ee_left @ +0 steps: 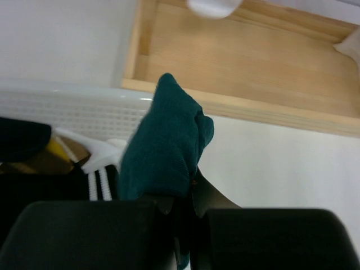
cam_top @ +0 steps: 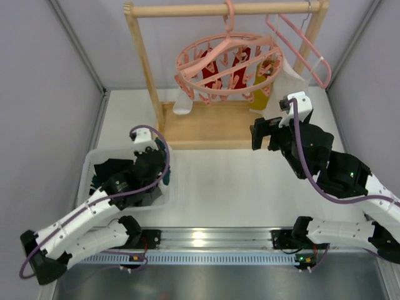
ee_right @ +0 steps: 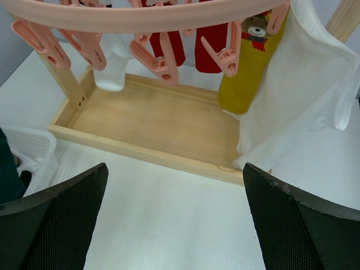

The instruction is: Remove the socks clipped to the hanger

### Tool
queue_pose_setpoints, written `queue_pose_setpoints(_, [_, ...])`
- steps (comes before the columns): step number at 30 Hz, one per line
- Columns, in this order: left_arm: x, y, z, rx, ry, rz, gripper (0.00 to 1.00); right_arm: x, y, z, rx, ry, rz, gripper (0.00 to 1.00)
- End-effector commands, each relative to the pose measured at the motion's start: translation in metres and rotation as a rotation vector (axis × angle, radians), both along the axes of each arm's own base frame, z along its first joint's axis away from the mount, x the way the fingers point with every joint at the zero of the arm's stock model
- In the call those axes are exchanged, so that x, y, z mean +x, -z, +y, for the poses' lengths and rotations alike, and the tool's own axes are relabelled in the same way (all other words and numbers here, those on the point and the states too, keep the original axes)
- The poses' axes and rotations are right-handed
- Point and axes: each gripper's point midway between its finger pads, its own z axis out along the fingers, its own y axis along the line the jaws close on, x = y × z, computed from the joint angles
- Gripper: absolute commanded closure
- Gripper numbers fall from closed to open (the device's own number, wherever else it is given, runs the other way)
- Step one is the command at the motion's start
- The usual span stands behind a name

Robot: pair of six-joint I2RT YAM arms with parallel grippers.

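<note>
The round pink hanger [cam_top: 225, 62] hangs from the wooden rack. Two red socks [cam_top: 240, 62] and a mustard yellow sock [cam_top: 262, 94] are clipped to it; they also show in the right wrist view, red [ee_right: 211, 50] and mustard [ee_right: 253, 67], under the pink ring [ee_right: 140, 17]. My left gripper [cam_top: 159, 153] is shut on a dark teal sock [ee_left: 166, 140] over the far right corner of the white basket [cam_top: 90, 165]. A black sock with white stripes [ee_left: 98, 183] lies in the basket. My right gripper [cam_top: 262, 134] is open and empty [ee_right: 174, 208], in front of and below the hanger.
A white sock [ee_right: 112, 62] hangs on the hanger's left side. A white cloth bag [ee_right: 292, 101] hangs to the right of the mustard sock. A plain pink triangular hanger [cam_top: 300, 44] hangs at the rack's right. The rack's wooden base tray [cam_top: 206, 125] lies below.
</note>
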Motion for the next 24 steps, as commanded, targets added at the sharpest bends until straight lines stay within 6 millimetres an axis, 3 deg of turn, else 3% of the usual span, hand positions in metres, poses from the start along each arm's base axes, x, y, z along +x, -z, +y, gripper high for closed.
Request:
queue_pose_setpoints(1, [0.001,0.019,0.034,-0.083,-0.051,0.121,1.00,0.002,0.012,0.005,0.000,0.004,0.032,0.01])
queue_pose_setpoints(4, [0.008,0.030,0.058,-0.062,-0.122,0.163,1.00,0.002,0.017,0.006,-0.008,0.002,0.041,0.01])
queue_pose_setpoints(7, [0.011,0.047,0.067,-0.065,-0.148,0.222,1.00,0.003,0.020,0.007,-0.013,0.002,0.042,0.01])
queue_pose_setpoints(12, [0.010,0.062,0.069,-0.062,-0.155,0.262,0.85,0.005,0.026,0.009,-0.023,0.007,0.045,0.01])
queue_pose_setpoints(15, [0.007,0.056,0.069,-0.080,-0.149,0.241,0.51,0.008,0.028,0.009,-0.025,0.015,0.048,0.01])
queue_pose_setpoints(18, [0.002,0.045,0.068,-0.118,-0.128,0.202,0.07,0.010,0.032,0.005,-0.027,0.027,0.056,0.01])
queue_pose_setpoints(19, [0.001,0.042,0.067,-0.132,-0.122,0.192,0.02,0.011,0.033,0.005,-0.026,0.029,0.057,0.01])
queue_pose_setpoints(22, [0.000,0.030,0.058,-0.189,-0.080,0.167,0.02,0.013,0.039,0.000,-0.005,0.030,0.064,0.01])
queue_pose_setpoints(24, [0.002,0.021,0.037,-0.236,0.026,0.146,0.02,0.017,0.047,-0.003,0.007,0.031,0.079,0.00])
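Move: The left hand, still gripping the green sock, is just off the bin's right edge; the bin's middle lies about 20 cm to its left, 3 cm back and 17 cm below. Dark socks lie in the bin some 25 cm left of the hand, level with it fore and aft. The wooden tray's middle is about 20 cm ahead, 17 cm right and 20 cm below. From the empty right hand, the bin's middle is roughly 50 cm left, 2 cm back and 35 cm below. Left hand swings about 7 cm left, dips, releases the green sock into the bin; open right hand sinks. ##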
